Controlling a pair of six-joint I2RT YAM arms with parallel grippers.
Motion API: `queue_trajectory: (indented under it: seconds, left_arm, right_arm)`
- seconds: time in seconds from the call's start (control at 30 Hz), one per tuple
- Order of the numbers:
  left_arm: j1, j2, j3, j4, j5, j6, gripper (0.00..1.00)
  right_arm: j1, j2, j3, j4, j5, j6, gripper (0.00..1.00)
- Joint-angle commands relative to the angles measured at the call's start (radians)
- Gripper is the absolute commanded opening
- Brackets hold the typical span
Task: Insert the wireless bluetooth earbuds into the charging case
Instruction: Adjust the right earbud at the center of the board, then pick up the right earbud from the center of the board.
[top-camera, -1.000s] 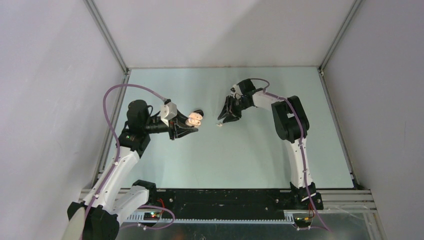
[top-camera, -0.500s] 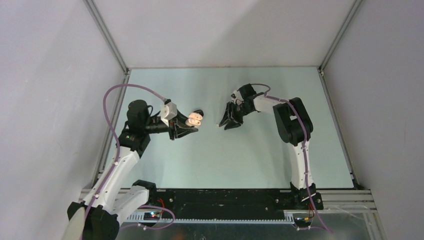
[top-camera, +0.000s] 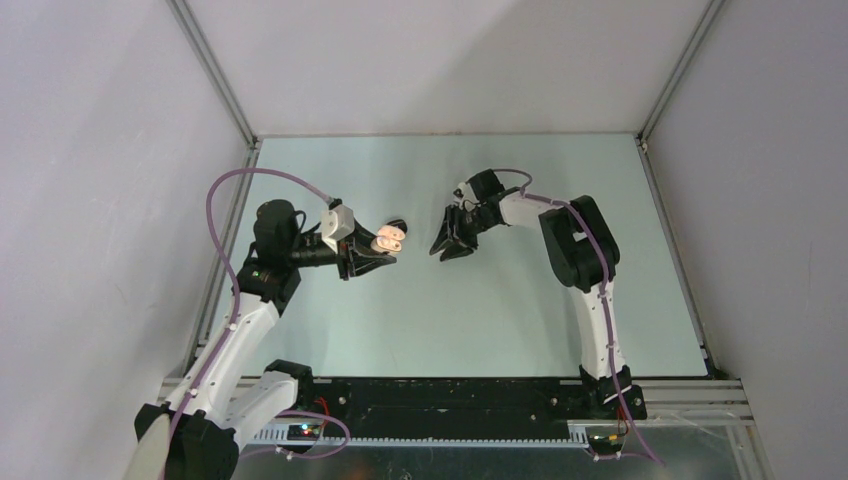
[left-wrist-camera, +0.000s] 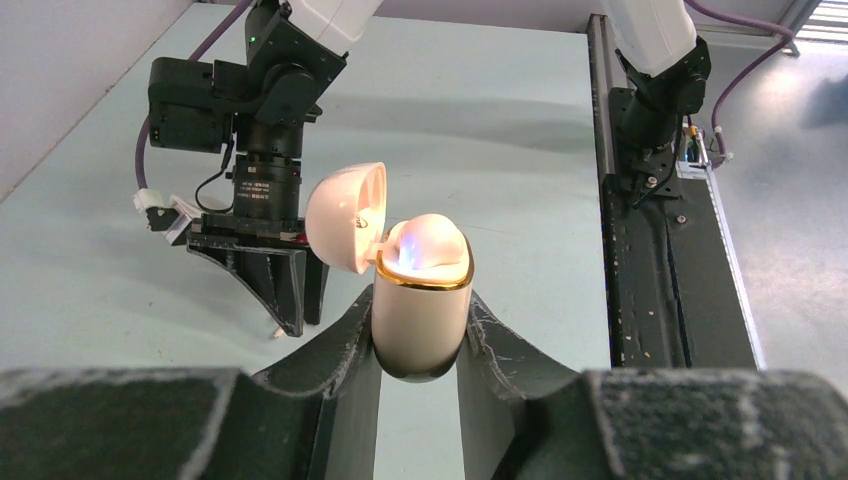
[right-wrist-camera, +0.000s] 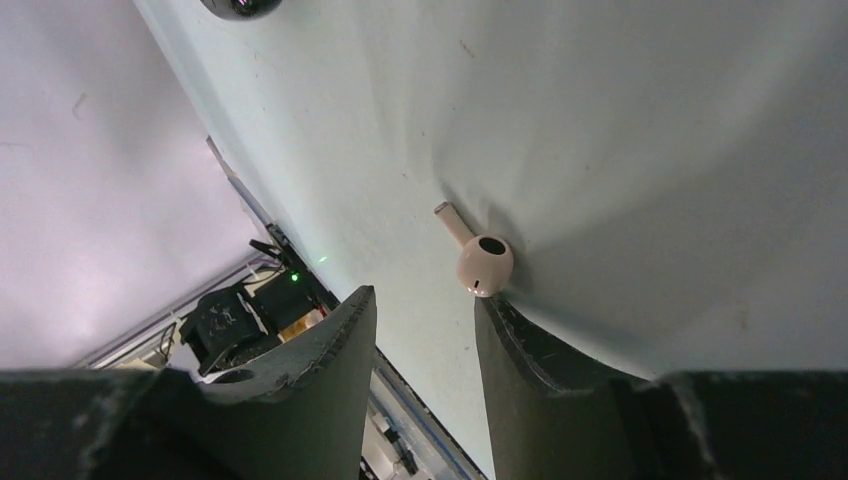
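My left gripper (left-wrist-camera: 420, 345) is shut on the beige charging case (left-wrist-camera: 422, 300) and holds it upright above the table. The case's lid (left-wrist-camera: 345, 215) is flipped open, and the gold-rimmed top glows. In the top view the charging case (top-camera: 388, 238) sits left of centre. A pale beige earbud (right-wrist-camera: 484, 264) lies on the table, its short stem pointing up-left. My right gripper (right-wrist-camera: 425, 297) is open with nothing between its fingers. One fingertip (right-wrist-camera: 497, 312) touches or nearly touches the earbud. From above, the right gripper (top-camera: 450, 245) covers the earbud.
A black rounded case (top-camera: 397, 222) lies on the table just behind the held case; its edge shows in the right wrist view (right-wrist-camera: 240, 8). The pale green table (top-camera: 500, 310) is bounded by side walls and a black rail (top-camera: 450, 395) at the near edge.
My right gripper has moved over the earbud, which showed beside it before. The left arm and the case have not moved.
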Motion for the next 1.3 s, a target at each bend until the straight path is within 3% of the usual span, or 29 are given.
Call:
queue_trajectory:
  seconds: [0.0, 0.6, 1.27]
  left_arm:
    - [-0.007, -0.006, 0.036, 0.004, 0.008, 0.021, 0.12]
    - [-0.011, 0.003, 0.037, 0.006, 0.003, 0.022, 0.12]
    - [-0.012, -0.003, 0.036, -0.001, 0.005, 0.030, 0.12]
  right_arm:
    - [-0.017, 0.015, 0.050, -0.009, 0.033, -0.008, 0.45]
    - [-0.042, 0.095, 0.208, -0.045, 0.027, -0.037, 0.43]
    - [0.039, 0.115, 0.443, -0.368, 0.320, -0.469, 0.46]
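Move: The pale right earbud lies just below the right fingers: its middle is about 1 cm ahead of the hand point, neither left nor right of it, and roughly 2 cm down, its bulb close against the lower fingertip and its stem pointing left and forward. The closed black case stands some 8 cm ahead of that hand and 11 cm to its left. From the left hand the earbud is around 13 cm forward, 13 cm right and 24 cm below. The lower right fingertip, already at the earbud's bulb, pushes it forward across the table and ends free of it, the hand going about 6 cm forward and ending beyond the earbud. Over the last third the wrist turns some 25 degrees, tipping the fingers more steeply down and twisting the hand so that its forward side rises; the fingers stay half open. ##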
